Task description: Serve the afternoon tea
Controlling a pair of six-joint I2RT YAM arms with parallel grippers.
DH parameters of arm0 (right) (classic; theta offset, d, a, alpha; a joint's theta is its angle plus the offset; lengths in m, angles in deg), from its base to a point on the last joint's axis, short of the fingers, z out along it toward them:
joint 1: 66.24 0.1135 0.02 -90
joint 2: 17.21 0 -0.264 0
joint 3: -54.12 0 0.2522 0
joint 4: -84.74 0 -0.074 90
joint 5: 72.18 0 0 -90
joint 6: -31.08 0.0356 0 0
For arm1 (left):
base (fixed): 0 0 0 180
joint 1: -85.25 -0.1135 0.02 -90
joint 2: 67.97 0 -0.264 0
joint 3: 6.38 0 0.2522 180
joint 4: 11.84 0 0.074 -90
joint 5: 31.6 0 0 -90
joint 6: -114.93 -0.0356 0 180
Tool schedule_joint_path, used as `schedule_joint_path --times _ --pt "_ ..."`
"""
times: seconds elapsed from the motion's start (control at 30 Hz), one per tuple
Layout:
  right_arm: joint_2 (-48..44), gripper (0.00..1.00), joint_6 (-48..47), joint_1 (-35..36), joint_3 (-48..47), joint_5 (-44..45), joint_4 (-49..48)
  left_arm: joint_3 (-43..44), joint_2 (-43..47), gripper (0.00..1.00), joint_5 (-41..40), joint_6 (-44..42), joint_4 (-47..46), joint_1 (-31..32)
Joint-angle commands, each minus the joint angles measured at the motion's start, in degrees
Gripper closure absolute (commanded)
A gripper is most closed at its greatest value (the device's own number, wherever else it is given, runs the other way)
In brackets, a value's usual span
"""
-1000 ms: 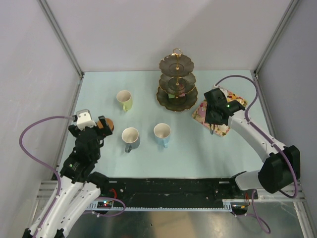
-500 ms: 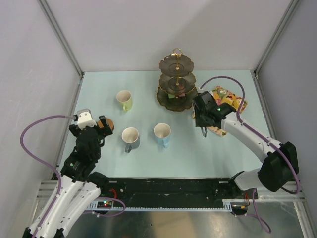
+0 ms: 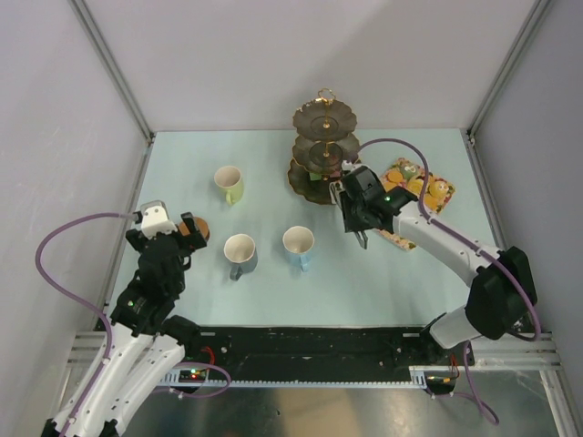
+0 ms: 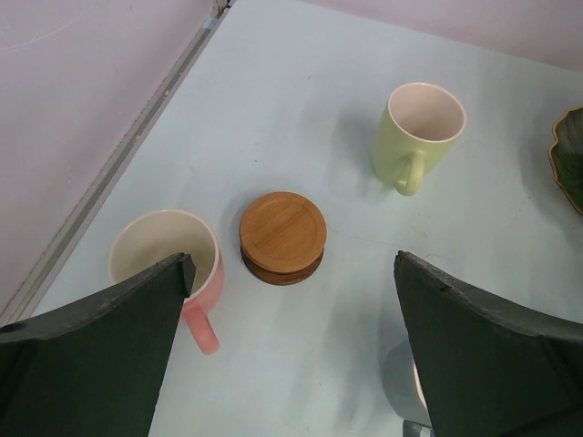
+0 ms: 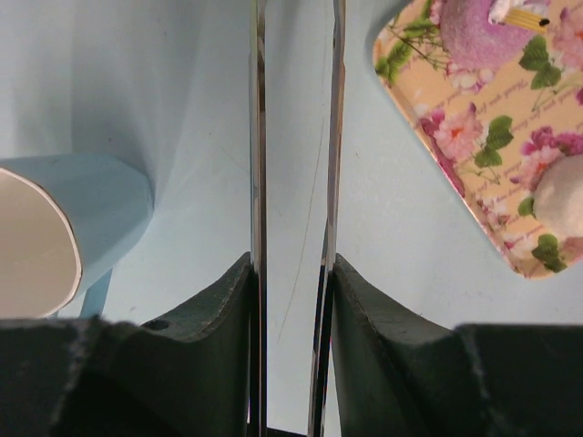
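Observation:
The dark gold-rimmed three-tier stand [image 3: 323,150] stands at the back centre. My right gripper [image 3: 357,226] hangs just right of its bottom tier, shut on thin metal tongs [image 5: 258,137]. The tongs' two blades run up out of the right wrist view with nothing seen between them. A pink cake [image 5: 478,36] and a white cake [image 5: 560,196] lie on the floral tray [image 5: 455,137]. The blue mug [image 3: 299,246], grey mug [image 3: 240,253] and yellow-green mug [image 3: 229,184] stand mid-table. My left gripper [image 4: 291,282] is open above stacked brown coasters [image 4: 282,235], beside the pink mug [image 4: 164,259].
The floral tray [image 3: 414,196] lies right of the stand, partly under the right arm. In the top view the left arm hides the pink mug. A metal frame rail [image 4: 127,155] runs along the table's left edge.
My right arm has swung left from over the floral tray to beside the stand's bottom tier, still holding the tongs. The left arm has not moved.

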Motion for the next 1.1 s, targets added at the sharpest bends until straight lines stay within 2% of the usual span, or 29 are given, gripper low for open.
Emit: schedule_joint_path --times 0.0,0.5,0.9,1.07 --pt "1.81 0.71 -2.94 0.16 -4.72 -0.33 -4.43 -0.38 0.43 0.00 -0.69 -1.08 -1.50 0.38" --pt "14.33 0.71 -7.47 -0.22 -13.51 -1.61 -5.34 -0.44 0.29 0.00 -0.46 -1.13 -1.49 0.38" --pt "19.66 0.69 -7.00 -1.54 -14.88 -1.64 -7.91 -0.44 0.13 0.00 -0.46 -1.15 -1.64 0.38" --pt "20.41 0.65 -6.37 -1.95 -14.84 -1.73 -7.85 -0.44 0.01 0.00 -0.46 -1.16 -1.61 0.40"
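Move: The bottom tier of the cake stand lies about 22 cm ahead of the right hand, 6 cm to its left and some 10 cm below. The blue mug is about 14 cm to that hand's left and 2 cm back, the flowered tray roughly 16 cm ahead and 14 cm to its right, both well below. From the idle left hand the bottom tier is about 32 cm ahead, 41 cm to the right and 20 cm lower. Forward and leftward at near-constant height, then sinking while still easing forward, the right hand carries the tongs towards the front of the stand's bottom tier: some 7 cm forward, 4 cm left and 4 cm down in all. It turns slightly counter-clockwise and keeps its closed hold on the tongs, whose tips reach in over the tier below the middle one. ##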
